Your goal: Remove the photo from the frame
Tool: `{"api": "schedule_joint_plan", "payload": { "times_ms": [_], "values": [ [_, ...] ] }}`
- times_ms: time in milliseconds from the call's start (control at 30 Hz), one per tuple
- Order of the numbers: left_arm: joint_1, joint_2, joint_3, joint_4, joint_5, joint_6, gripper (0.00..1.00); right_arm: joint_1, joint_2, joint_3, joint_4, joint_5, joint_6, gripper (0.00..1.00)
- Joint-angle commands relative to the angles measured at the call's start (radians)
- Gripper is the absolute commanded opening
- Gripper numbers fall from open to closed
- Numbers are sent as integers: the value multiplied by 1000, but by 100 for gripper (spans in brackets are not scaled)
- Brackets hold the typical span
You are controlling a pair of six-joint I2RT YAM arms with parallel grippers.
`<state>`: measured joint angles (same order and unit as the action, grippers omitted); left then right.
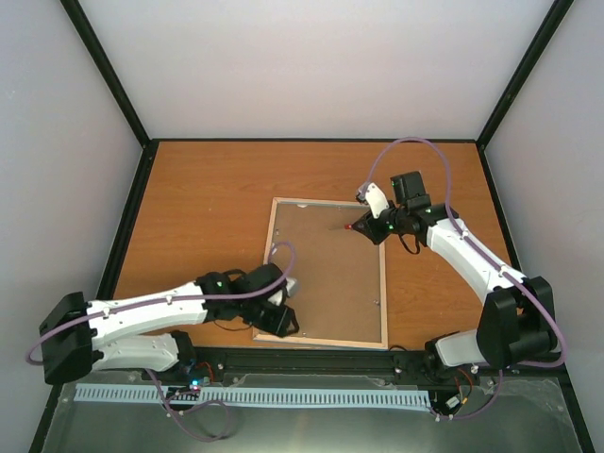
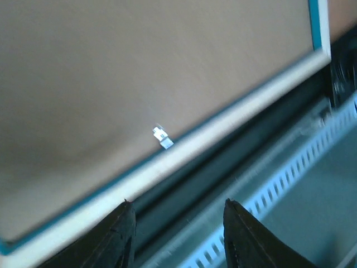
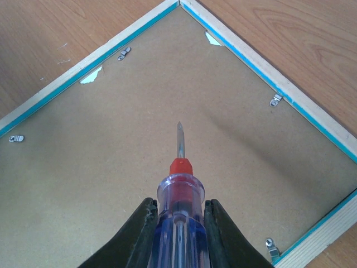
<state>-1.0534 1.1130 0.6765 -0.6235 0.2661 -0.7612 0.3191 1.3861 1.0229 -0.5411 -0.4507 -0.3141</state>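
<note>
The frame (image 1: 274,253) lies face down on the table, pale wood rim up, with the brown backing board (image 1: 326,283) filling it. The photo is hidden under the board. My left gripper (image 1: 279,319) is open and empty over the frame's near left corner; in the left wrist view (image 2: 175,209) its fingers hang over the frame's near rim (image 2: 184,153), close to a metal clip (image 2: 163,137). My right gripper (image 1: 370,226) is shut on a screwdriver (image 3: 179,223) with a clear blue handle, its tip over the far half of the board.
Small metal clips (image 3: 275,100) hold the board along the rim; another clip (image 3: 124,53) sits at the far side. A black rail (image 1: 311,359) and a white perforated strip (image 1: 255,396) run along the table's near edge. Orange wood table (image 1: 208,198) surrounds the frame.
</note>
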Motion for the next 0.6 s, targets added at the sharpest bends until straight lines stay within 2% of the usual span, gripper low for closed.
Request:
{"api": "schedule_joint_plan", "payload": {
  "times_ms": [0, 167, 233, 333, 467, 567],
  "values": [
    [-144, 47, 12, 32, 117, -124, 46, -14, -27, -14, 41, -29, -16, 3],
    [-215, 100, -53, 95, 164, -200, 53, -17, -29, -21, 42, -31, -22, 3],
    [-214, 96, -67, 94, 106, -245, 57, -17, -29, -22, 41, -19, -23, 3],
    [-210, 68, -66, 74, -26, -367, 69, -20, -32, -24, 47, -3, -20, 3],
    [-183, 21, -128, 114, -114, -505, 70, -24, -32, -26, 44, -11, -19, 3],
    [-152, -18, -200, 187, -116, -565, 70, -28, -31, -27, 44, -14, -19, 3]
  ]
}}
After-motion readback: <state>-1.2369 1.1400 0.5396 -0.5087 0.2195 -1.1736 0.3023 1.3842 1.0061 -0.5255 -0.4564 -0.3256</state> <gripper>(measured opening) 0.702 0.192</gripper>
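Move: Behind and below the left hand lies the near edge of the frame, its middle about 4 cm back, 7 cm to the right and 7 cm down. The metal clip on that edge is roughly 3 cm back and 3 cm right, the frame's near-left corner some 4 cm back and 9 cm left, both equally low. From the right hand, that edge's middle is about 27 cm back, 8 cm left and 14 cm below. Swinging back some 7 cm towards the frame's near edge, the left hand then eases about 3 cm forward again, sinking roughly 4 cm in all. Its fingers spread well wider as it comes down close to the edge, while the wrist tips the fingertips back a little and, after a small clockwise turn, twists counter-clockwise; contact with the frame can't be seen. ##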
